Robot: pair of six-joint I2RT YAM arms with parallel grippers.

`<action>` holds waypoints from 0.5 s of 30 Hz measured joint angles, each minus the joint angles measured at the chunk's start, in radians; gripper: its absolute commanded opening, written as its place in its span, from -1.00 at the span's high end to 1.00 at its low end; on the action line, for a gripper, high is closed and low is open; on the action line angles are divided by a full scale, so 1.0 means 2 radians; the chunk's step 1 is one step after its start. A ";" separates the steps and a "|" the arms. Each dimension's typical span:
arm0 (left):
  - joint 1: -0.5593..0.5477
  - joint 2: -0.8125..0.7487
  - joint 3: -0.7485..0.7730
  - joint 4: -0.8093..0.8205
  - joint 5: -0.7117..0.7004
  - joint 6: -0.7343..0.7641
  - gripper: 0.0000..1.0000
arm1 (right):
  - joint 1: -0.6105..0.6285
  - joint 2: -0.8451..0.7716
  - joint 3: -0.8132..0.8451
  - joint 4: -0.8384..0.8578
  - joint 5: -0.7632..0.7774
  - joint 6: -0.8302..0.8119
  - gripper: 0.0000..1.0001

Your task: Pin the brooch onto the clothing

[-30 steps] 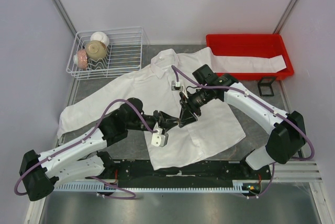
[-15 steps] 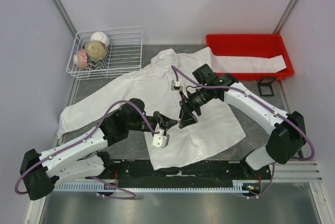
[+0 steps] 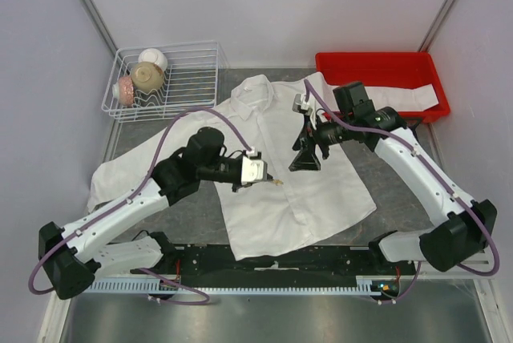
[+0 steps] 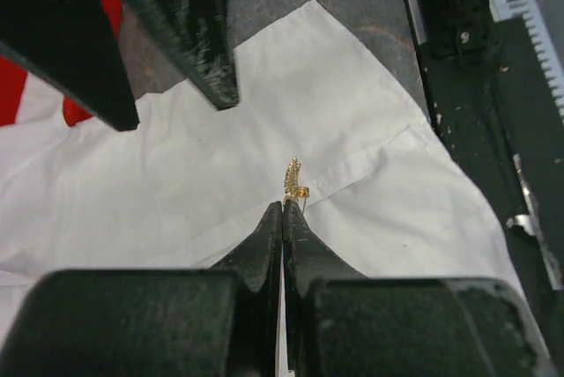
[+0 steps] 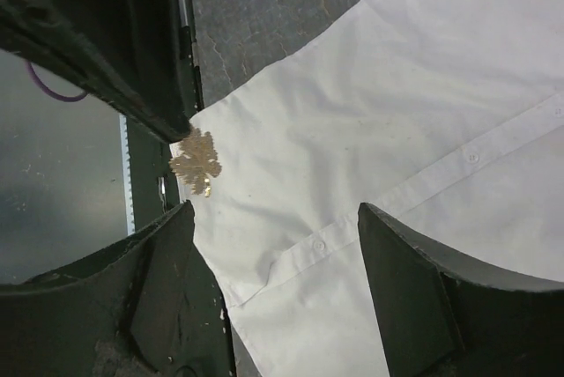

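The clothing (image 3: 321, 191), a white collared shirt, lies flat across the table with its button placket running toward the near edge. The tiny gold brooch (image 4: 294, 180) sticks out from the tips of my left gripper (image 4: 283, 205), which is shut on it high above the shirt. In the top view the brooch (image 3: 276, 182) shows at the left gripper's (image 3: 269, 180) tip, over the shirt's left front. My right gripper (image 5: 273, 218) hangs open above the shirt (image 5: 370, 113), apart from the brooch (image 5: 196, 162), which sits near its left finger. Seen from above, the right gripper (image 3: 305, 159) is up and to the right of the brooch.
A white wire rack (image 3: 192, 78) with bowls stands at the back left. A red tray (image 3: 377, 66) holding a white cloth sits at the back right, with a small black stand (image 3: 407, 131) in front of it. The shirt's left sleeve (image 3: 120, 171) stretches toward the left edge.
My left gripper has shut on the brooch and its wrist has turned and risen. The right gripper has opened wide and drawn back up and to the right, away from the brooch.
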 measured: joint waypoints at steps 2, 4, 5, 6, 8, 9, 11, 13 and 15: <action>0.017 0.020 0.023 -0.009 0.027 -0.052 0.96 | 0.003 -0.024 -0.014 0.012 -0.002 0.006 -0.47; 0.032 0.037 0.039 -0.016 0.051 -0.098 0.96 | 0.004 -0.042 -0.021 0.022 -0.008 0.014 -0.40; 0.040 0.045 0.045 -0.018 0.063 -0.119 0.96 | 0.004 -0.047 -0.022 0.026 -0.014 0.018 -0.38; 0.045 0.051 0.049 -0.020 0.070 -0.134 0.96 | 0.005 -0.050 -0.023 0.031 -0.017 0.021 -0.37; 0.059 0.065 0.060 -0.028 0.096 -0.168 0.96 | 0.009 -0.053 -0.026 0.037 -0.023 0.028 -0.33; 0.064 0.071 0.063 -0.031 0.105 -0.179 0.96 | 0.012 -0.054 -0.030 0.041 -0.024 0.030 -0.30; 0.074 0.083 0.071 -0.034 0.125 -0.203 0.97 | 0.024 -0.054 -0.039 0.046 -0.026 0.035 -0.27; 0.079 0.089 0.076 -0.035 0.137 -0.219 0.96 | 0.037 -0.054 -0.049 0.051 -0.027 0.043 -0.24; 0.079 0.093 0.080 -0.038 0.148 -0.232 0.96 | 0.047 -0.054 -0.058 0.055 -0.028 0.048 -0.20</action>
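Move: The brooch sticks out of the left hand's shut fingertips, some 2 cm to the right of that hand's grip point and 1 cm below. The right hand, empty and open, has the brooch about 5 cm back, 6 cm to its left and 2 cm lower. The clothing lies spread below: its button strip passes roughly 18 cm under the left hand and 6 cm to its right, and the collar is about 28 cm ahead of that hand and 3 cm left. The right hand comes back about 4.5 cm towards the brooch and eases a couple of centimetres left, first rising some 2 cm and then sinking most of that again, while its open fingers narrow partway without shutting on anything. Meanwhile the left hand keeps its pinch on the brooch nearly in place, rising only about 1 cm, and rolls some 35 degrees about its own rightward-pointing fingers, its upper side tipping forward, to turn the brooch in front of the right fingers. ##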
